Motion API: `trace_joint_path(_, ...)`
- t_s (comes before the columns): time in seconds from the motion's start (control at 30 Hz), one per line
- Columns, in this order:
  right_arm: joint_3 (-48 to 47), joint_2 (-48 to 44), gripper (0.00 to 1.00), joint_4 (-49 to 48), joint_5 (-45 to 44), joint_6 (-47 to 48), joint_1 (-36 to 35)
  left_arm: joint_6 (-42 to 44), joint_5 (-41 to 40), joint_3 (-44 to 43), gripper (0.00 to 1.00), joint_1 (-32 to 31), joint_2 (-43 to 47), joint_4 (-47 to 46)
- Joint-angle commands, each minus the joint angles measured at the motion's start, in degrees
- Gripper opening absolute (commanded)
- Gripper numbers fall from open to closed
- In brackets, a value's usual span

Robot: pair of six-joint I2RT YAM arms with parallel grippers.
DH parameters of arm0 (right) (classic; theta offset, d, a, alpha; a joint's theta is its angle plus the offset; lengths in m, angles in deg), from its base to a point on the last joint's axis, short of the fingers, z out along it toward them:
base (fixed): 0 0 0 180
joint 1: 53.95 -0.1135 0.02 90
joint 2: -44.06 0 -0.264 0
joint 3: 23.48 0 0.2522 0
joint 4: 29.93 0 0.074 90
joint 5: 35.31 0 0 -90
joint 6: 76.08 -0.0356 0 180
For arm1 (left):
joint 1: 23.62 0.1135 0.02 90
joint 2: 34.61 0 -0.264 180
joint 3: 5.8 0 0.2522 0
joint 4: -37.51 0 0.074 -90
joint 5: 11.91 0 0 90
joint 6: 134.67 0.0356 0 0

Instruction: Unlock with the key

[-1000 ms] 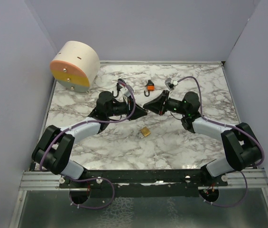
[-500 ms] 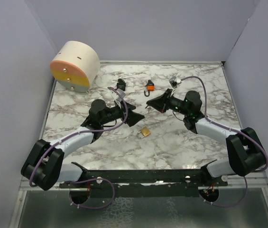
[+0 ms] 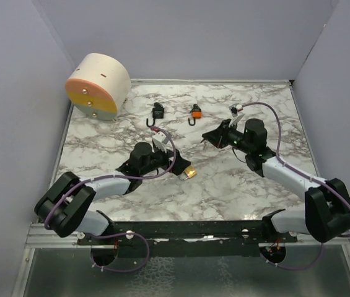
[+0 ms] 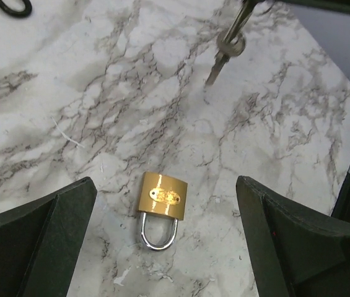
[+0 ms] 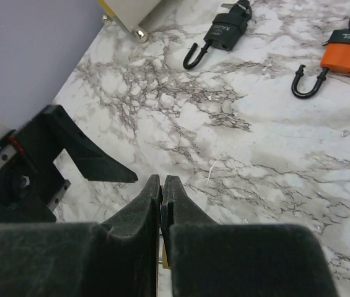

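A small brass padlock (image 3: 189, 172) lies flat on the marble table, its shackle closed. In the left wrist view the padlock (image 4: 162, 197) rests between my open fingers with its shackle toward the camera. My left gripper (image 3: 184, 168) is low over the table, open, one finger on each side of the padlock and not touching it. My right gripper (image 3: 207, 137) hovers farther back and to the right, shut on a silver key (image 4: 225, 53) that points down toward the table. In the right wrist view the fingers (image 5: 162, 184) are pressed together and hide the key.
A black padlock (image 3: 157, 111) and an orange padlock (image 3: 195, 112) lie at the back centre, both with open shackles; they also show in the right wrist view (image 5: 227, 31) (image 5: 347, 52). A cream and orange round box (image 3: 97, 85) stands at the back left corner.
My left gripper has dropped and moved toward the near side, and now straddles the brass padlock. My right gripper has drawn back to the right with the key.
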Motion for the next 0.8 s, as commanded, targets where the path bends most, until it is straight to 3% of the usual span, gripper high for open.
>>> trace_joint_path(0.0,2.4,-6.0,0.01,6.5,-6.6,2.7,0.3,0.6,-7.2,-0.6,0.99,-4.2,-4.8,0.0)
trace_joint_path(0.3,4.7,-11.7,0.01,10.0,-7.5,3.6,0.6,7.3,-18.0,-5.8,0.99,-13.1,-11.4,10.7)
trace_joint_path(0.77,4.6,-12.9,0.01,10.6,-7.0,4.2,0.8,16.6,-31.4,-11.1,0.96,-18.9,-16.8,16.7)
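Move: The brass padlock lies about 12 cm below the open left hand, some 3 cm to its right and about level with it fore and aft. The key, held in the right fingers, is some 5 cm ahead of the left hand and 8 cm to its right, slightly higher. The orange padlock is about 27 cm ahead and 6 cm right, the black one 27 cm ahead and 11 cm left. From the right hand the brass padlock lies roughly 5 cm back, 6 cm left and 16 cm below. The left hand sinks about 10 cm towards the brass padlock, fast at first and then more slowly, drifting some 3 cm to the right and a little back, while its wrist tips the fingers about 30 degrees further down and the jaws stay wide open, so that they come to hover close about the padlock, with no touch to be seen. Meanwhile the right hand, fingers still shut on the key, eases some 4 cm to the right and back, clearing room beside the padlock, and then holds nearly still. ##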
